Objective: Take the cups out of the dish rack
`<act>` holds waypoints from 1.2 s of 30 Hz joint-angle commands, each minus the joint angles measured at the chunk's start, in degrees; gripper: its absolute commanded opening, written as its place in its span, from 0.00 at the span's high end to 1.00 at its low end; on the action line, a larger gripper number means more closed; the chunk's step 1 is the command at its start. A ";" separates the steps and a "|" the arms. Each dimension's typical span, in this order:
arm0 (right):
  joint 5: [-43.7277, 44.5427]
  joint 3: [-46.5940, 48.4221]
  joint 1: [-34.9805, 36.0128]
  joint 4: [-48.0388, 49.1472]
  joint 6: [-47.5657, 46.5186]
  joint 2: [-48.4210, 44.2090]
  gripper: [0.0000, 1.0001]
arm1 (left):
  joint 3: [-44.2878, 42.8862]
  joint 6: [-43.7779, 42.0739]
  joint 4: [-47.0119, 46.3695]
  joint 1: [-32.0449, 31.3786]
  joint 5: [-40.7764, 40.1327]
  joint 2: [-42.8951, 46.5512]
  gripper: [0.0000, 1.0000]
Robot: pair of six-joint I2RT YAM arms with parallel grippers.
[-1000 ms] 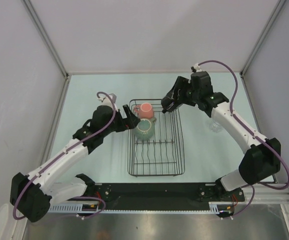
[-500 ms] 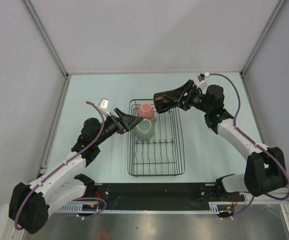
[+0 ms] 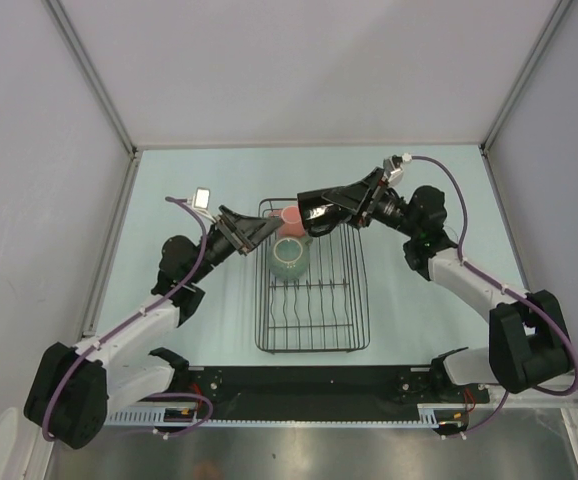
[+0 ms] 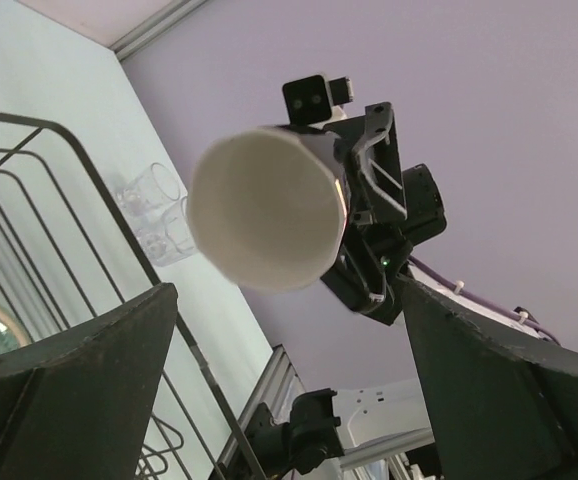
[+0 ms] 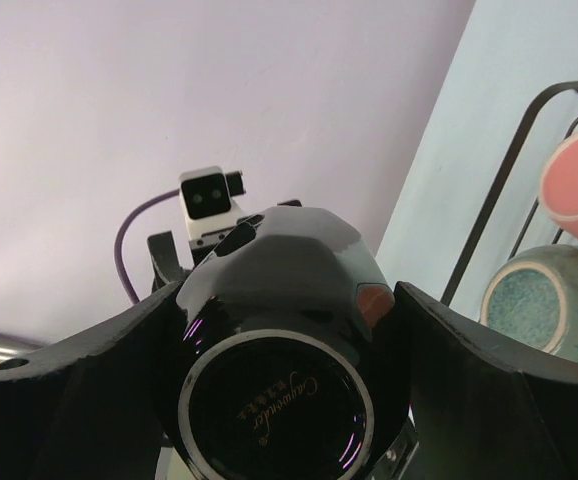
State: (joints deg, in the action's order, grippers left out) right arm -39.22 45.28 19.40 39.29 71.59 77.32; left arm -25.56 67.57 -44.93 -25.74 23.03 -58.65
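My right gripper (image 3: pixel 327 202) is shut on the black cup (image 3: pixel 314 210), holding it on its side above the back of the dish rack (image 3: pixel 361 300). The right wrist view shows the black cup's (image 5: pixel 279 400) base wedged between the right gripper's (image 5: pixel 287 300) fingers. My left gripper (image 3: pixel 261 231) stands open a little to the left, pointing at the cup. In the left wrist view the cup's white inside (image 4: pixel 264 210) faces my open left gripper (image 4: pixel 287 290), with a gap between them. A pink mug (image 3: pixel 289 217) and a pale-green cup (image 3: pixel 290 258) sit in the rack.
Clear glass tumblers (image 4: pixel 154 205) stand on the table right of the rack. The rack's front half holds only bare tines (image 3: pixel 309 300). Grey walls close in the table on three sides. Both arm bases sit at the near edge.
The right arm has swung left and risen, carrying the black cup over the rack's back end. The left gripper has lifted and tilted up to face the cup.
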 commanded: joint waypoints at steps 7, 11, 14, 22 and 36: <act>-1.30 2.53 5.47 8.17 0.39 2.22 1.00 | -5.37 -1.30 -0.34 0.25 2.37 0.64 0.01; -1.30 3.94 8.19 8.44 -0.22 4.15 1.00 | -5.37 -1.65 0.37 0.25 2.64 0.56 0.02; -1.21 5.08 10.12 8.17 -1.10 5.38 1.00 | -5.37 -1.39 0.28 0.25 3.07 0.38 0.02; -0.59 7.54 13.29 9.58 -1.28 8.55 1.00 | -5.73 -1.21 0.19 0.16 4.04 -0.50 0.17; 1.34 6.49 13.83 9.67 -1.37 8.29 1.00 | -5.82 0.02 -2.53 0.07 6.50 -3.05 0.76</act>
State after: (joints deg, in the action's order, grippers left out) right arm -38.20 49.32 32.93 44.66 70.02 86.74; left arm -29.15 70.11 -45.65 -25.74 28.38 -60.75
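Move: The black mug, held in the right hand, has its mouth towards the left gripper, whose open fingers lie about 12 cm to the right hand's left and 4 cm back. From the left hand, the mug's middle is roughly 10 cm to the right, 3 cm ahead and 1 cm higher. Well below in the rack, some 18 cm under the left hand, the pink cup lies 12 cm ahead and 3 cm right, the green cup 4 cm ahead and 3 cm right. The black mug is carried mouth-first to the waiting left gripper: the right hand keeps its grip, travels about 9 cm left and 4 cm back while dipping a little, turning some 12 degrees counter-clockwise, then stops. The left hand stays nearly in place, and only then closes most of the way, pinching the near side of the mug's rim, one finger across the open mouth. ##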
